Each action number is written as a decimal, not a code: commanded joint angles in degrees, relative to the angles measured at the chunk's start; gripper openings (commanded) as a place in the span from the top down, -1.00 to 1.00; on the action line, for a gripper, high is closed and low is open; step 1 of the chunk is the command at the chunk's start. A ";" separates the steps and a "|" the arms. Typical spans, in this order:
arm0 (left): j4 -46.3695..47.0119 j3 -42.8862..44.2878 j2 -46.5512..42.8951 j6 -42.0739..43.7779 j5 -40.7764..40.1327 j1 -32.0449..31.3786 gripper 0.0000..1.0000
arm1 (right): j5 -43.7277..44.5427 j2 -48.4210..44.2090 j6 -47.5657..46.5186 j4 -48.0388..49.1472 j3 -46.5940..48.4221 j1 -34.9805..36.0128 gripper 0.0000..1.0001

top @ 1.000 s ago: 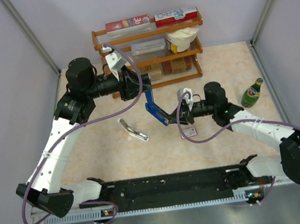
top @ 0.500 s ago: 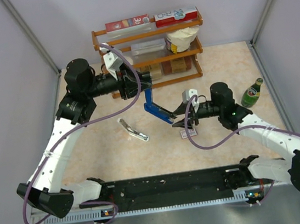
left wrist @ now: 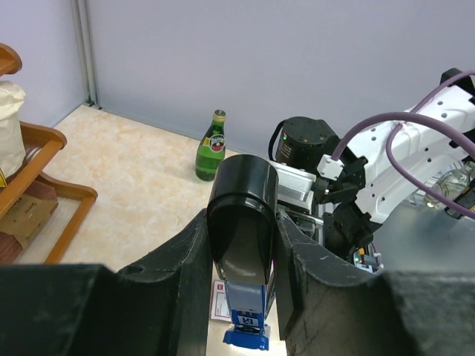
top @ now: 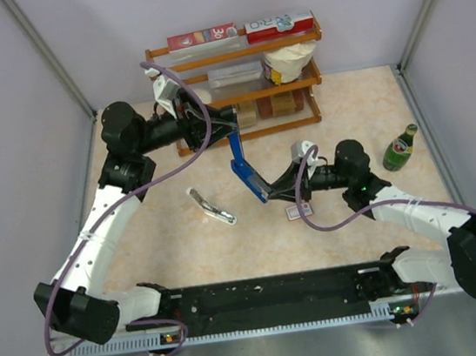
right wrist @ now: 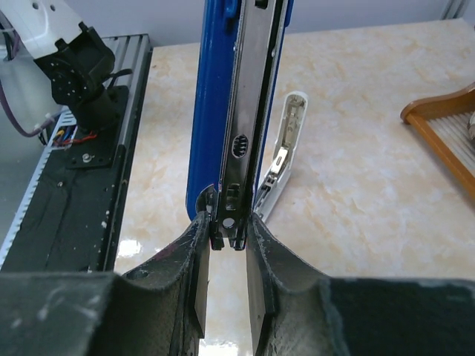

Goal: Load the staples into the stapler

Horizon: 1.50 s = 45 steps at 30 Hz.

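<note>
A blue stapler (top: 245, 166) with a black top hangs upright above the table. My left gripper (top: 228, 128) is shut on its black top (left wrist: 241, 215), and the blue base (left wrist: 246, 328) points down. My right gripper (top: 273, 193) is shut on the lower end of the stapler's metal magazine (right wrist: 245, 111), with its fingertips (right wrist: 199, 236) pressed on both sides of the rail end. The small red-and-white staples box (top: 299, 211) lies flat on the table just below the right gripper, also seen under the stapler (left wrist: 220, 300).
A white and metal stapler (top: 212, 206) lies opened on the table left of the blue one (right wrist: 282, 156). A green bottle (top: 401, 148) stands at the right. A wooden shelf (top: 240, 90) with boxes and a bag stands at the back.
My right gripper backed off and opened, then came back and closed on the magazine's end. The left arm turned at the wrist, keeping the stapler in its grip.
</note>
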 commanded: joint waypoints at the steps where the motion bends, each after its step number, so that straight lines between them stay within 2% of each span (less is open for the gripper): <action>1: 17.19 -0.18 -1.76 -7.11 -1.97 1.74 1.00 | -2.70 0.41 3.46 10.31 -2.95 1.35 0.62; 7: 33.26 -5.72 -2.03 -17.91 -1.36 2.89 1.00 | -0.95 1.64 4.70 12.53 -4.01 2.94 0.56; 9: 32.41 -5.81 -2.20 -17.14 -1.44 2.98 1.00 | -1.21 1.47 4.25 10.87 -3.49 2.94 0.42; 13: 31.70 -7.83 -2.82 -15.73 -1.10 3.06 1.00 | -0.59 -1.87 -2.33 4.37 -1.38 2.50 0.14; 20: 32.67 -9.94 -2.38 -15.55 0.57 2.98 1.00 | -3.75 -5.65 -4.79 -4.07 2.57 -1.62 -0.11; 27: 31.79 -10.65 -2.56 -13.98 1.63 2.71 1.00 | -4.37 -10.58 -14.28 -24.63 13.38 -4.62 -0.21; 33: 31.44 -10.91 -2.91 -13.27 1.37 2.45 1.00 | -5.43 -8.47 -13.59 -26.41 13.13 -4.62 -0.19; 45: 33.63 -8.54 -2.82 -16.43 1.72 2.54 1.00 | -1.47 -8.73 -24.40 -39.50 12.34 -4.53 -0.16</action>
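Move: The right gripper has the free lower end of the opened blue stapler between its fingertips. The stapler's middle lies about 11 cm above that hand, 3 cm ahead and 4 cm left. On the table some 20 cm below the right hand, the white stapler lies about 17 cm left and 5 cm ahead, the staple box about 8 cm right and 1 cm ahead. From the left gripper, which holds the top, the blue stapler's middle is 12 cm below, 2 cm back and 4 cm right. Let go with the right gripper: ease it back about 1 cm, spread the fingers wide off the stapler's free end, then draw away to the right some 3 cm while rising about 8 cm, and sink roughly 4 cm again, tipping the fingertips slightly down. Keep the left gripper clamped on the stapler's top, almost in place, its fingertips tilting up a little. ##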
